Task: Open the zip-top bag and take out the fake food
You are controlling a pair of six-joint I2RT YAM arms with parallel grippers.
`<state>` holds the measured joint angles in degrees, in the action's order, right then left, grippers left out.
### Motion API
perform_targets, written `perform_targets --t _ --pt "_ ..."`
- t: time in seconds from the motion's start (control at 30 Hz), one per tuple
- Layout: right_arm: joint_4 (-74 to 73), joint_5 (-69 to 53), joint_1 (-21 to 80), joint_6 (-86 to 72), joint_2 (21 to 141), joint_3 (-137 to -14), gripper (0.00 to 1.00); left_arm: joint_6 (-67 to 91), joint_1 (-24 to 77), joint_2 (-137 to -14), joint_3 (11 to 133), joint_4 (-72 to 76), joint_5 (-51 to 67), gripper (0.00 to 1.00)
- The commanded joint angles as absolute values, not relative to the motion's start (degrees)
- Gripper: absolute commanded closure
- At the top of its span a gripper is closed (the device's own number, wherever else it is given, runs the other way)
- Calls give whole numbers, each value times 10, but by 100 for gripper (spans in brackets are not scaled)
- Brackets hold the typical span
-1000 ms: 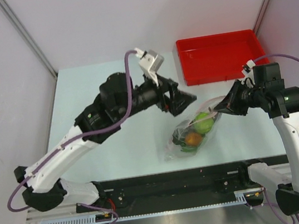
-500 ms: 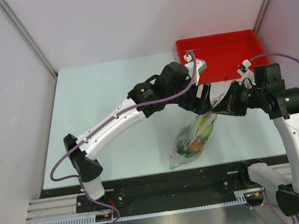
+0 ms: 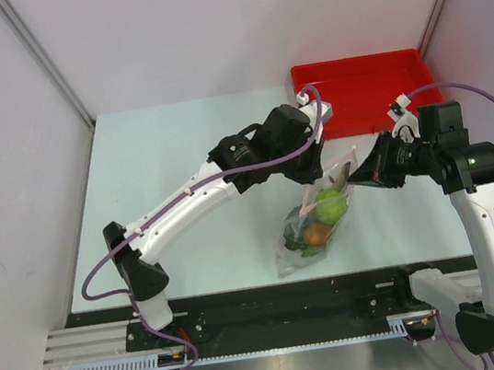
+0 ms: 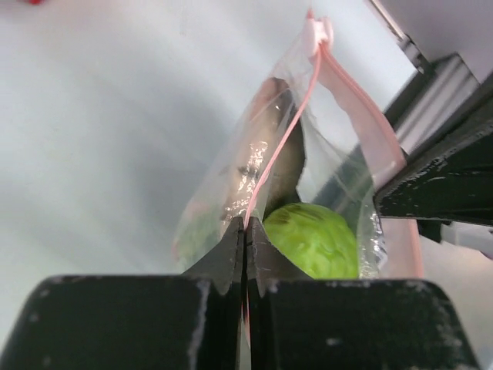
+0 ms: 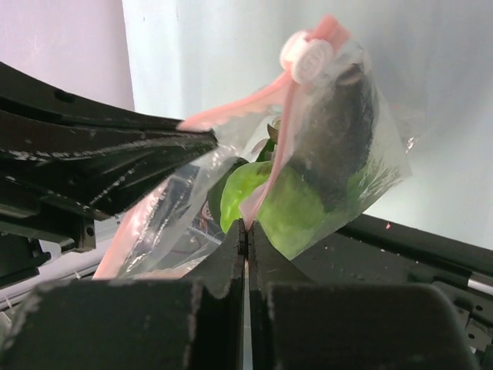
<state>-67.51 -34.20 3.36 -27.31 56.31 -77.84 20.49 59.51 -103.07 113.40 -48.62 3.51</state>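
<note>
The zip-top bag point(image 3: 314, 226) hangs over the table between both grippers, its lower end resting on the surface. My left gripper point(image 3: 329, 175) point(image 4: 245, 225) is shut on one lip of the pink zip strip point(image 4: 286, 123). My right gripper point(image 3: 358, 178) point(image 5: 246, 225) is shut on the opposite lip. The mouth gapes a little between them, with the white slider point(image 5: 306, 54) at its far end. The fake food is inside: a light green fruit point(image 3: 329, 206) point(image 4: 316, 239), an orange fruit point(image 3: 317, 230), a grey fish point(image 5: 335, 146) and a leafy green piece low in the bag.
A red tray point(image 3: 364, 93) stands at the back right of the table, just behind both grippers. The black base rail point(image 3: 293, 304) runs along the near edge. Grey walls close in on the left and right.
My left arm swung in from the left to the bag's mouth, and its gripper went from open to shut on the zip strip. The right gripper kept hold of its lip.
</note>
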Motion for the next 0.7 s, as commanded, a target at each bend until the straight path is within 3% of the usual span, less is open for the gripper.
perform_targets --t 0.0,0.27,0.43,0.67 --pt "-631 -352 45 -258 584 -792 100 200 577 -963 1150 -483 -45 100" --pt "-606 -322 92 -272 668 -852 100 227 573 -924 1141 -447 -98 100" --pt "-671 -267 98 -235 735 -956 98 231 573 -924 1129 -400 -105 100" --pt "-785 -154 98 -207 791 -1046 65 233 571 -980 1146 -359 -65 100"
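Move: Both hands already pinch the pink lips of the open bag. The green fruit inside hangs about 9 cm below the left hand, 3 cm back and 3 cm right; from the right hand it is some 4 cm left, 1 cm ahead and 8 cm down. The zip slider is about 3 cm ahead and 8 cm right of the left hand, 2 cm lower; the orange fruit is 5 cm farther back than the green one, 4 cm left of it and 6 cm lower. Still pinching its lip, the left hand hoists the bag about 8 cm, also going forward and left roughly 4 cm each and swinging some 15 degrees counter-clockwise. The right hand carries its lip forward about 8 cm towards the red tray, rising slightly late on, then parts its fingers about a quarter way around the lip as its left side dips. ##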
